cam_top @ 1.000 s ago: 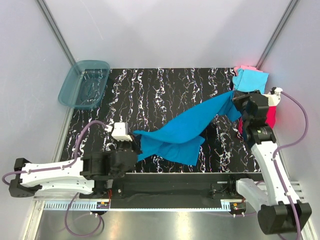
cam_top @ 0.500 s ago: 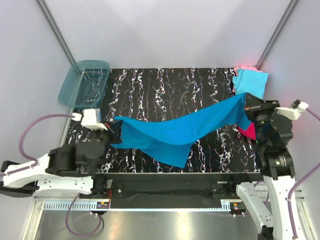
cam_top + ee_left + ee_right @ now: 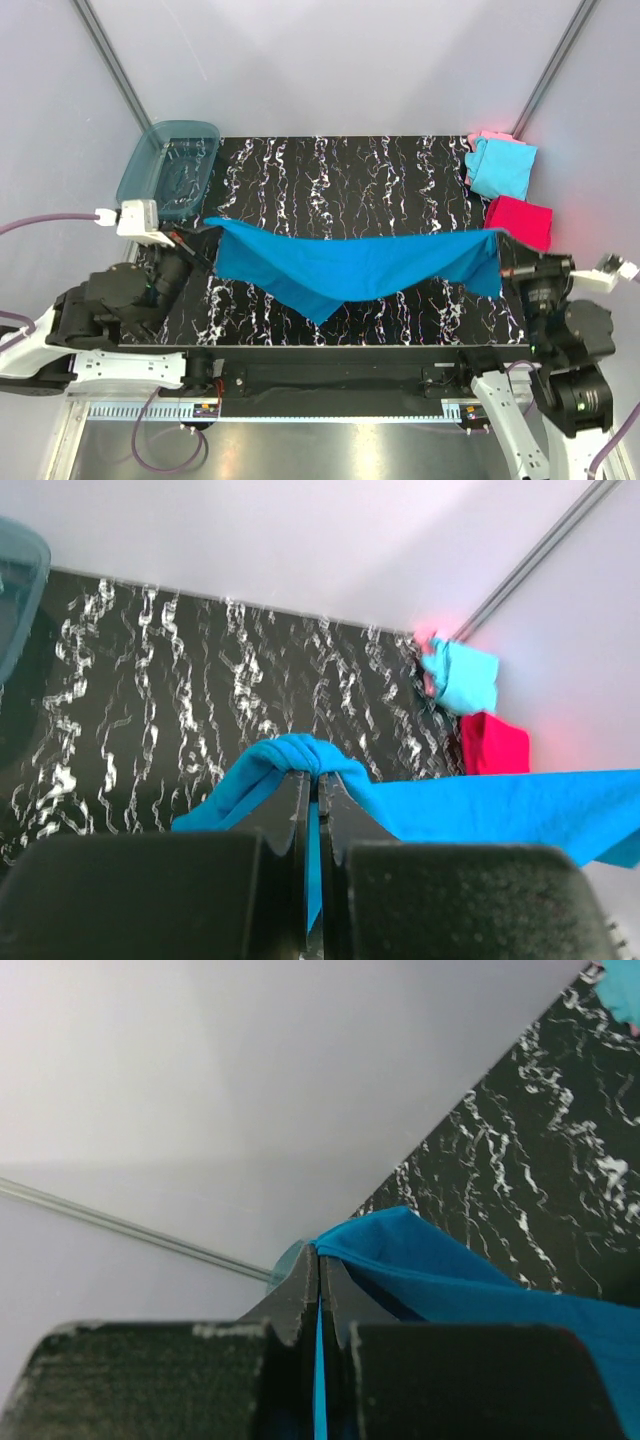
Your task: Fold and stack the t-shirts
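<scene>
The large teal-blue t-shirt (image 3: pixel 350 265) hangs stretched in a band across the front half of the table, with a point of cloth sagging at the middle. My left gripper (image 3: pixel 203 234) is shut on its left end, where cloth bunches over the fingertips (image 3: pixel 318 775). My right gripper (image 3: pixel 505 246) is shut on the right end, with a thin strip of cloth (image 3: pixel 470 1290) between the jaws (image 3: pixel 320 1250). A light cyan t-shirt (image 3: pixel 503 167) lies on a pale pink one (image 3: pixel 487 136) at the back right corner. A magenta-red t-shirt (image 3: pixel 520 220) lies just in front of them.
A translucent teal tub (image 3: pixel 168 168) stands at the back left corner of the black marbled table (image 3: pixel 330 180). White walls and metal frame posts close in the left, back and right sides. Both arm bases sit along the near edge.
Both arms have swung outward, the left toward the back and the right toward the near edge, pulling the teal-blue shirt from a slack diagonal sag into a taut raised band. The magenta-red shirt is now uncovered.
</scene>
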You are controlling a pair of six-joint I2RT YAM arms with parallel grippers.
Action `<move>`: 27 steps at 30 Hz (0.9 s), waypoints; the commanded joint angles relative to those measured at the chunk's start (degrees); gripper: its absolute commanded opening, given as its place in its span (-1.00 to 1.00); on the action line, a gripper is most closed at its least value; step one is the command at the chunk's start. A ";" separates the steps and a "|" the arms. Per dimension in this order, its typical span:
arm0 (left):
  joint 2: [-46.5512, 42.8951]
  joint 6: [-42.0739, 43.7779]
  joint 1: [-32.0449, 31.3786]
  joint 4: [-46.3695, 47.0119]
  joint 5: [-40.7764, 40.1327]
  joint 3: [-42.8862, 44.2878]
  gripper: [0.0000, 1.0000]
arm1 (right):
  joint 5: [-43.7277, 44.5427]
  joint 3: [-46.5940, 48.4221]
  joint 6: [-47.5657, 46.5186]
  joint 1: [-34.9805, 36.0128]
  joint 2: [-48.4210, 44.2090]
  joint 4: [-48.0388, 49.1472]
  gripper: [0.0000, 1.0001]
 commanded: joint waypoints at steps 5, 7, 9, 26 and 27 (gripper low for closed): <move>2.68 -10.82 -0.23 -5.10 0.08 -6.90 -1.00 | 6.47 -9.82 5.24 1.33 -4.33 -8.49 -1.00; 4.00 -11.09 -0.23 -5.46 -0.27 -6.81 -1.00 | 5.25 -11.14 5.60 1.33 -3.46 -6.82 -1.00; 4.53 -10.39 -0.23 -5.37 -0.80 -5.50 -1.00 | 4.36 -10.89 5.07 1.33 -2.14 -4.46 -1.00; 13.32 17.28 -6.30 4.29 2.19 13.56 -1.00 | -11.63 15.11 -12.32 1.33 9.72 5.14 -1.00; 15.33 19.91 -6.47 6.13 2.36 16.97 -1.00 | -11.64 17.04 -13.29 1.33 11.47 4.27 -1.00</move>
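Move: Both hands already hold the blue t-shirt stretched between them. The bare patch of table beneath it lies about 12 cm ahead, 17 cm right and 40 cm below the left hand; from the right hand, about 12 cm ahead, 24 cm left and 39 cm below. The empty bin sits some 38 cm ahead and 25 cm left of the left hand. From the right hand, the red t-shirt is about 20 cm ahead and 16 cm right, the folded cyan one 37 cm ahead and 16 cm right. Still pinching the blue t-shirt by its two ends, both hands flick it down and back up: the left dips about 7 cm and rises 10, the right dips 11 and rises over 15, its fingers tipping down some 15 degrees, then back. The left also shifts 5 cm right and the right, late on, nearly 3 cm left, closing the span. ##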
